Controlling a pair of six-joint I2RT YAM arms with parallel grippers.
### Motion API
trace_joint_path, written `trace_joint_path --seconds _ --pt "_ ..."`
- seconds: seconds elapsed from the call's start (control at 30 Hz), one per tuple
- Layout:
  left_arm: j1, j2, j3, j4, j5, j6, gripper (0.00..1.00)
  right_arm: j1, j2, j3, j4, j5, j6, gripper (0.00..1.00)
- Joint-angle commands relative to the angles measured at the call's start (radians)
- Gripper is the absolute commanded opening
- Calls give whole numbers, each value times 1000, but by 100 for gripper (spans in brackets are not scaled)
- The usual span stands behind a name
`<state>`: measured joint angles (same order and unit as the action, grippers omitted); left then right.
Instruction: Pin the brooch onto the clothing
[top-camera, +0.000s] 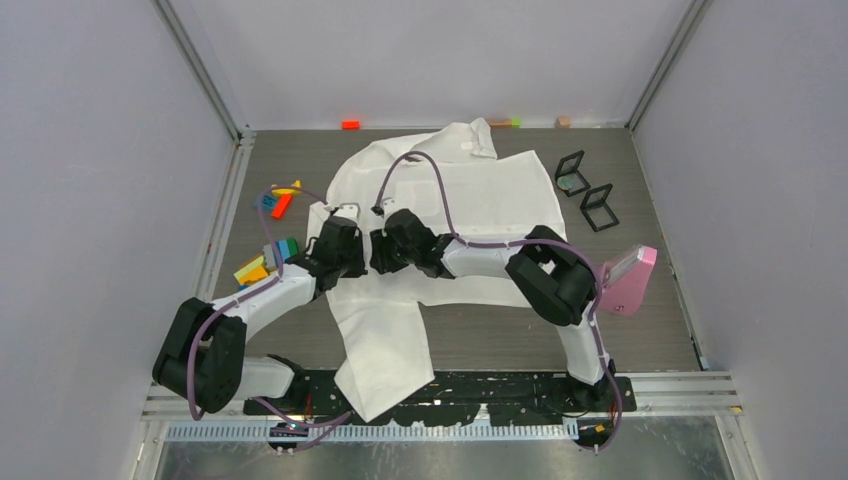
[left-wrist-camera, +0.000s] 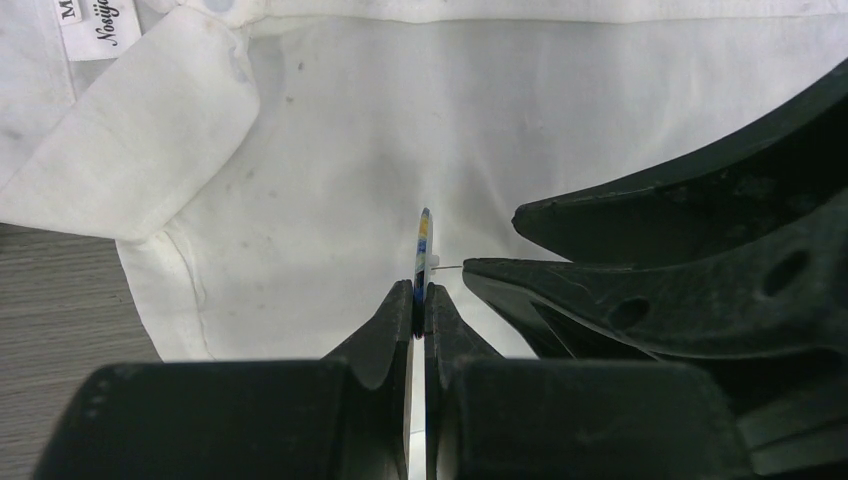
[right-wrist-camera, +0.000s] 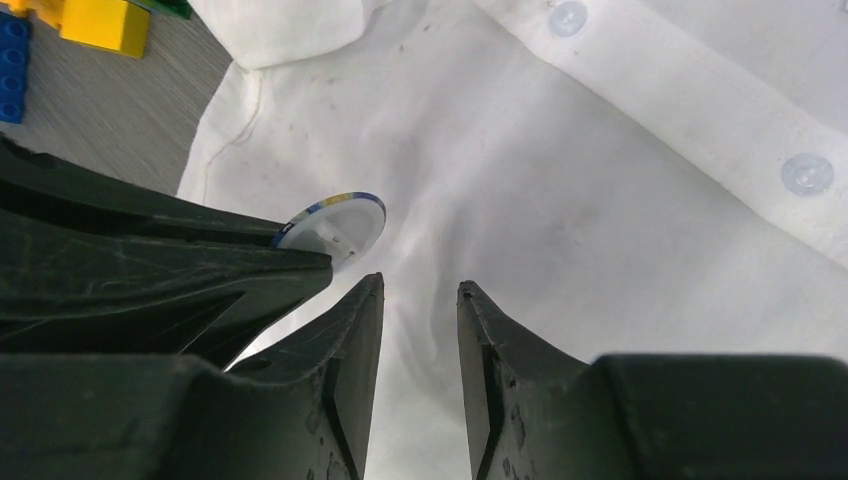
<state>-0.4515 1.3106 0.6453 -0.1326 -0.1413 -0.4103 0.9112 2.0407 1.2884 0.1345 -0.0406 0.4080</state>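
Note:
The white shirt lies spread on the table. My left gripper is shut on the brooch, a thin round disc with a blue and yellow rim. In the left wrist view the brooch stands edge-on between my left gripper, just above the shirt, with its pin pointing right towards the right gripper's fingers. My right gripper faces it closely. In the right wrist view my right gripper is open over the shirt, with the brooch's white back just left of it.
Coloured toy bricks and more lie left of the shirt; yellow and blue bricks show in the right wrist view. Two black frames and a pink object are on the right. The button placket runs nearby.

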Motion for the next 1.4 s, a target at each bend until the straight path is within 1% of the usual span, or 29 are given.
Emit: trace_joint_path --seconds 0.0,0.23,0.3,0.33,0.4,0.53,0.57,0.63,0.73,0.8,0.93,1.2,1.27,1.37 --pt "-4 -15 17 7 -10 6 0 11 37 52 -13 71 -41 39" --pt "-4 -12 13 16 -6 -1 0 25 79 77 -31 120 -62 37" --pt "-4 -7 16 17 -2 2 0 28 91 89 -43 140 -62 31" --pt "-4 -1 21 15 1 5 0 30 94 93 -51 157 -59 24" --pt "-4 8 30 8 1 9 0 30 102 98 -58 178 -45 15" --pt "-4 10 33 7 -1 11 0 31 99 91 -55 205 -35 9" --pt "-4 9 34 7 0 11 0 31 97 88 -48 206 -32 4" --pt "-4 13 34 8 5 11 0 30 88 69 -15 199 -14 1" --pt "-7 28 41 6 10 16 0 27 46 3 57 176 28 1" --pt "-10 44 48 3 9 22 0 24 13 -37 138 152 54 1" --pt "-24 82 74 -16 5 36 0 7 -40 -97 229 101 97 1" --pt "-41 128 98 -33 -3 42 0 5 -82 -166 323 55 101 1" --pt "-44 133 102 -36 -5 43 0 5 -90 -179 342 21 101 1" --pt "-46 136 108 -45 -11 45 0 5 -102 -189 350 12 98 1"
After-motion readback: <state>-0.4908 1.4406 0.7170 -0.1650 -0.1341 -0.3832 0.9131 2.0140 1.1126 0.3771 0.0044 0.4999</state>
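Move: The free shirt cloth that the right fingers are about to pinch lies roughly 3 cm below them and 2 cm ahead. From the left hand, which already holds the brooch with its pin sticking out to the right, that spot is about 2 cm ahead, 2 cm right and 3 cm down. The brooch is 2 cm left and 1 cm back of the right hand, at its height. The button strip runs some 7 cm ahead of the right hand. Down about 2.5 cm onto the cloth beside the brooch, then forward a little, the right hand shuts its part-open fingers on the fabric. Still pinching, it draws back almost 2 cm and rises about 1.5 cm, easing right as the wrist rolls its left side up. Late on, the left hand, keeping its grip on the brooch, sinks 2 cm and shifts 1.5 cm right, bringing the pin towards the pinched fold. ##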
